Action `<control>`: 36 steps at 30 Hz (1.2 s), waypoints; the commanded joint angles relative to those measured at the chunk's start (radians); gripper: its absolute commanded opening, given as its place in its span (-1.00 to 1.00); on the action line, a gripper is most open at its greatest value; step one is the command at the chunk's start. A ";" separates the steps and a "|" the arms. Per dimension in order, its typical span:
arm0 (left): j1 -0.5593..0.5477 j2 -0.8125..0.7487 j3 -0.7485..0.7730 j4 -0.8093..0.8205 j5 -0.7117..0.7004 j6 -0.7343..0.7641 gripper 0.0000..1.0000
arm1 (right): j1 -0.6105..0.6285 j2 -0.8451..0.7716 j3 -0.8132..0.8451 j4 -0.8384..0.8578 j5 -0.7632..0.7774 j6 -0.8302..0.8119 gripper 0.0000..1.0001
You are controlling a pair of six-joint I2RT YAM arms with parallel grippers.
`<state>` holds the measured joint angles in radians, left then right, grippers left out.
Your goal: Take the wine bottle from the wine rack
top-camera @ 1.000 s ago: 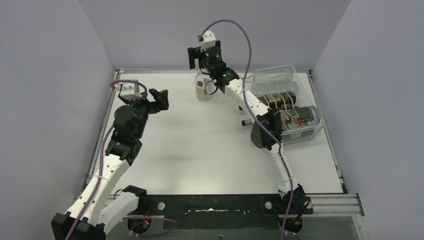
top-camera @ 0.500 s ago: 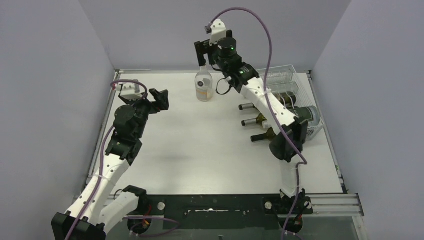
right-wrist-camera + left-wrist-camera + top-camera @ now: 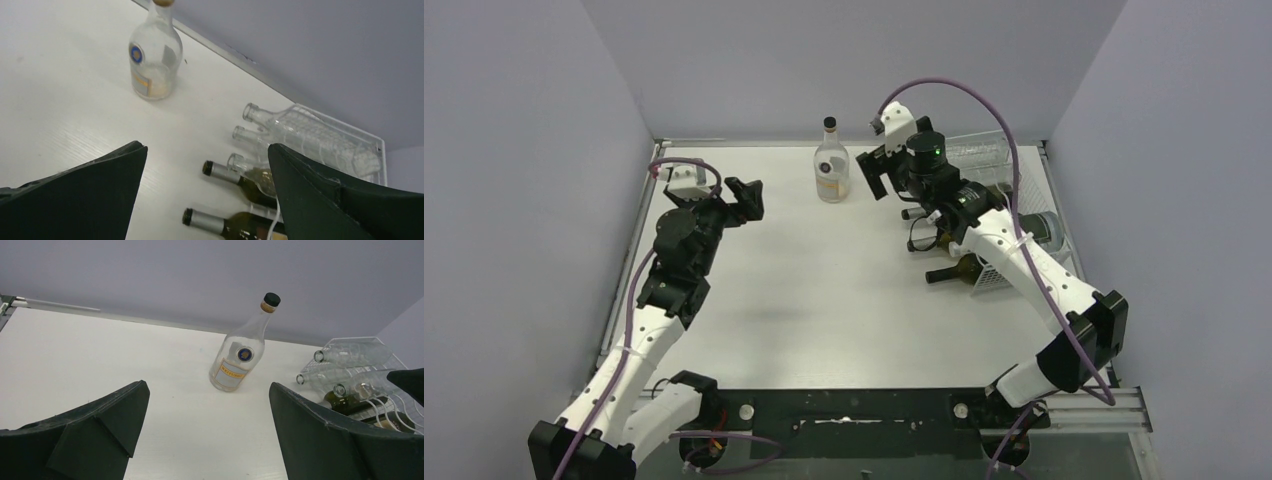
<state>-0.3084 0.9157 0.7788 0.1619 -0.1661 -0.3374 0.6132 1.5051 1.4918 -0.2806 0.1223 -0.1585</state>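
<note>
A clear bottle [image 3: 830, 165] with a cork and an orange label stands upright on the table, left of the white wire wine rack [image 3: 1002, 150]. It also shows in the left wrist view as the clear bottle [image 3: 243, 351] and in the right wrist view [image 3: 152, 60]. Dark wine bottles [image 3: 240, 177] with silver necks lie in the wine rack [image 3: 372, 145] beside clear ones [image 3: 300, 127]. My right gripper [image 3: 874, 178] hangs open and empty between the standing bottle and the rack. The left gripper [image 3: 746, 195] is open, far left of the bottle.
Dark bottle necks [image 3: 946, 272] stick out of the rack toward the table's middle, under my right forearm. Grey walls close in the table on three sides. The rack [image 3: 360, 370] sits at the back right corner.
My right gripper, open throughout, has drawn back from the standing bottle's neck, down and to the right toward the rack. The right elbow swung outward. The bottle stays upright; the left arm is still.
</note>
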 commanded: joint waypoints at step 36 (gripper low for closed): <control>-0.017 -0.002 0.015 0.043 -0.005 -0.005 0.85 | -0.149 0.241 -0.041 -0.169 0.169 -0.744 0.93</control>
<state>-0.3218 0.9253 0.7788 0.1612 -0.1635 -0.3401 0.4759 1.7317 1.4483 -0.5327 0.3325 -0.8005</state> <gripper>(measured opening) 0.927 0.969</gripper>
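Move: The right hand, empty, is going for the clear wine bottle lying in the rack's upper tier, some 13 cm ahead, 17 cm to its right and 20 cm below. Just under that bottle and 2 cm nearer lies a green bottle; another clear bottle lies about 9 cm beyond it. The bottle already standing on the table is about 19 cm ahead and 13 cm left of the hand. From the left hand, the clear rack bottle is roughly 19 cm ahead, 50 cm right and 20 cm down. Down and to the right, the right hand swings away from the standing bottle to the rack, dropping about 15 cm while crossing 12 cm, then levels out and eases forward a few centimetres towards the clear upper-tier bottle. On the way the wrist rolls some 50 degrees, left side dipping, so the wide-open fingers come to point forward and down; they touch nothing yet. ##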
